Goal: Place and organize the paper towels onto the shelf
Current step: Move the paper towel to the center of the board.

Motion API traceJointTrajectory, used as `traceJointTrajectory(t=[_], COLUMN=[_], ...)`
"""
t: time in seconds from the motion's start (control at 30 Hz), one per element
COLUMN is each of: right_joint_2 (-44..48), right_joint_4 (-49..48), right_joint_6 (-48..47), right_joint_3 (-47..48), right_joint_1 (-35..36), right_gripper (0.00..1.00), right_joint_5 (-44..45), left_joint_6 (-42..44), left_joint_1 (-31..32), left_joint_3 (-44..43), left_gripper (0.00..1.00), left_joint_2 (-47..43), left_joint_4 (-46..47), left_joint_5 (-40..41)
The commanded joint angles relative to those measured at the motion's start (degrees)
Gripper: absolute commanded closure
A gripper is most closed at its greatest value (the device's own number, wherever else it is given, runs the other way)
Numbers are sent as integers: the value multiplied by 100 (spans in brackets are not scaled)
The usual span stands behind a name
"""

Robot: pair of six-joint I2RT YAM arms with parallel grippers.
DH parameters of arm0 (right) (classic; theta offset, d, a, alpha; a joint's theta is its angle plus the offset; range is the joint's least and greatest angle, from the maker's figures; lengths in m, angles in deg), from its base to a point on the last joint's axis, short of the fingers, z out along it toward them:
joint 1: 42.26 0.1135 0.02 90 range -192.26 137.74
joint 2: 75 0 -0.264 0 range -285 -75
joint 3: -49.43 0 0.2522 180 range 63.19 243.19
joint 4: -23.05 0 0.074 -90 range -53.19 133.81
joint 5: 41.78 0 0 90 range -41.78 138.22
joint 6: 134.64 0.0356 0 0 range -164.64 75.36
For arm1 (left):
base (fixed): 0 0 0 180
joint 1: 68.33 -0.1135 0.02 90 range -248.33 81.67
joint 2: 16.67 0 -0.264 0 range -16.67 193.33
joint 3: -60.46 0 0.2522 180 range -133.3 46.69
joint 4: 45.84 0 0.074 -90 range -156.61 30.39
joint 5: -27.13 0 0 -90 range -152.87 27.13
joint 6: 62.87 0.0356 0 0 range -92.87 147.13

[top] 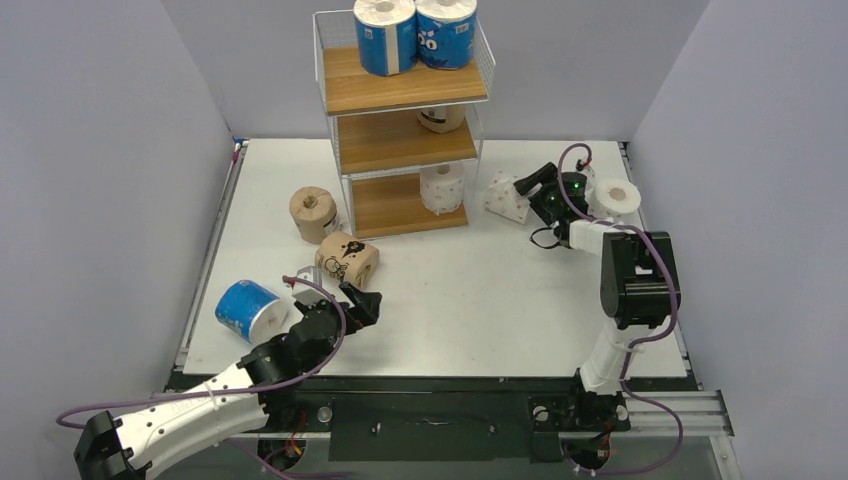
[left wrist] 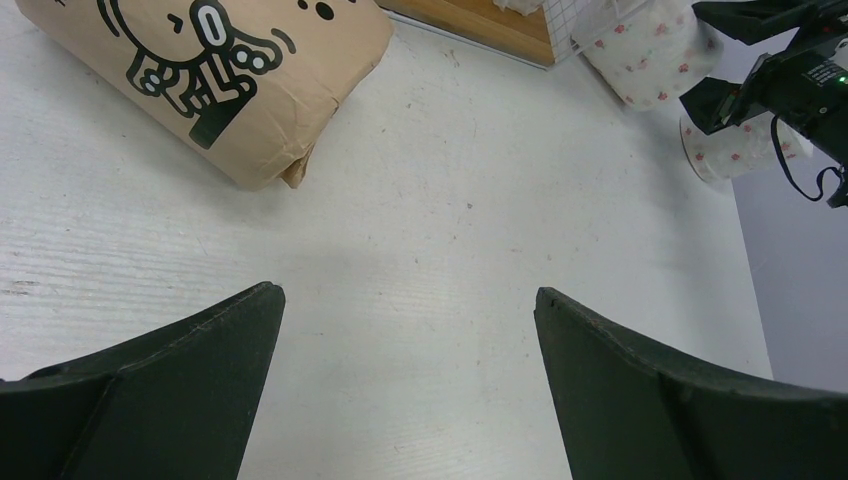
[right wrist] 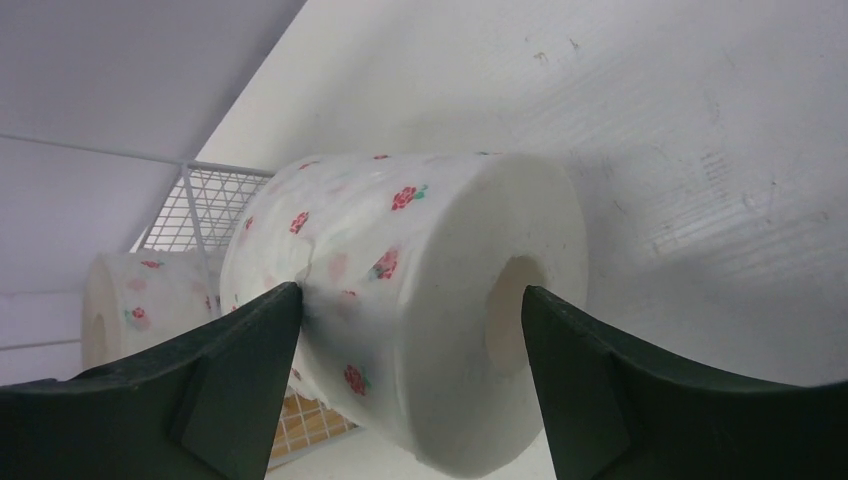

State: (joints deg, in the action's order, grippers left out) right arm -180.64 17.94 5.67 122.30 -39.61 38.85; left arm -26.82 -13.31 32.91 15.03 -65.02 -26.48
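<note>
The shelf (top: 400, 92) stands at the back with two blue paper towels (top: 385, 38) on top, a tan one (top: 442, 118) on the middle board and a white one (top: 442, 187) on the bottom board. My right gripper (top: 526, 195) is open around a white flowered roll (right wrist: 420, 300) that lies on the table beside the shelf; its left fingertip (right wrist: 285, 300) touches the wrap. Another white roll (top: 617, 197) stands upright to its right. My left gripper (left wrist: 407, 292) is open and empty over bare table, just short of a lying tan roll (left wrist: 220, 70).
An upright tan roll (top: 312, 212) stands left of the shelf. A blue roll (top: 248, 310) lies near the table's left front edge, beside my left arm. Grey walls enclose the table on three sides.
</note>
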Motion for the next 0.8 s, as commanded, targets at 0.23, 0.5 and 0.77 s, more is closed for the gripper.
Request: traceJointTrajectory(t=[0.23, 0.5, 0.77], right_joint_2=[-277, -117, 1469], right_joint_4=[-1133, -1474, -878], right_joint_6=[287, 421, 254], right_joint_3=[-136, -487, -1088], right_joint_1=[14, -12, -12], right_gripper=[36, 64, 72], right_joint_5=[-526, -498, 200], left_joint_6=[-128, -156, -93], left_joint_1=[-18, -18, -18], left_joint_3=[-3, -20, -4], left_gripper=[4, 4, 4], left_joint_2=[-172, -123, -279], left_joint_4=[27, 26, 22], left_joint_5=[120, 82, 85])
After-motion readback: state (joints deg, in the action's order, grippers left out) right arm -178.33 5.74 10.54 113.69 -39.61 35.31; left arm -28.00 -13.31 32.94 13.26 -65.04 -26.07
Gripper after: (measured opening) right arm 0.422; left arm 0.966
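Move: Just beyond the right hand's open fingers lies the floral paper towel, its middle about 3 cm ahead, 4 cm to the left and 3 cm lower. Of its neighbours, the floral roll on the bottom board stands roughly 20 cm left of the hand and 4 cm farther out, and the standing floral roll some 21 cm to its right and 2 cm ahead. From the left hand the lying towel is about 30 cm ahead, 31 cm right and 7 cm lower. Closing its fingers from wide to less than half open, the right hand edges about 1 cm forward and 1.5 cm left, rolling slightly, and pinches the near end of the lying towel, one finger on the outer side and the other at the mouth of the core. Then it draws back some 2.5 cm with that grip. ##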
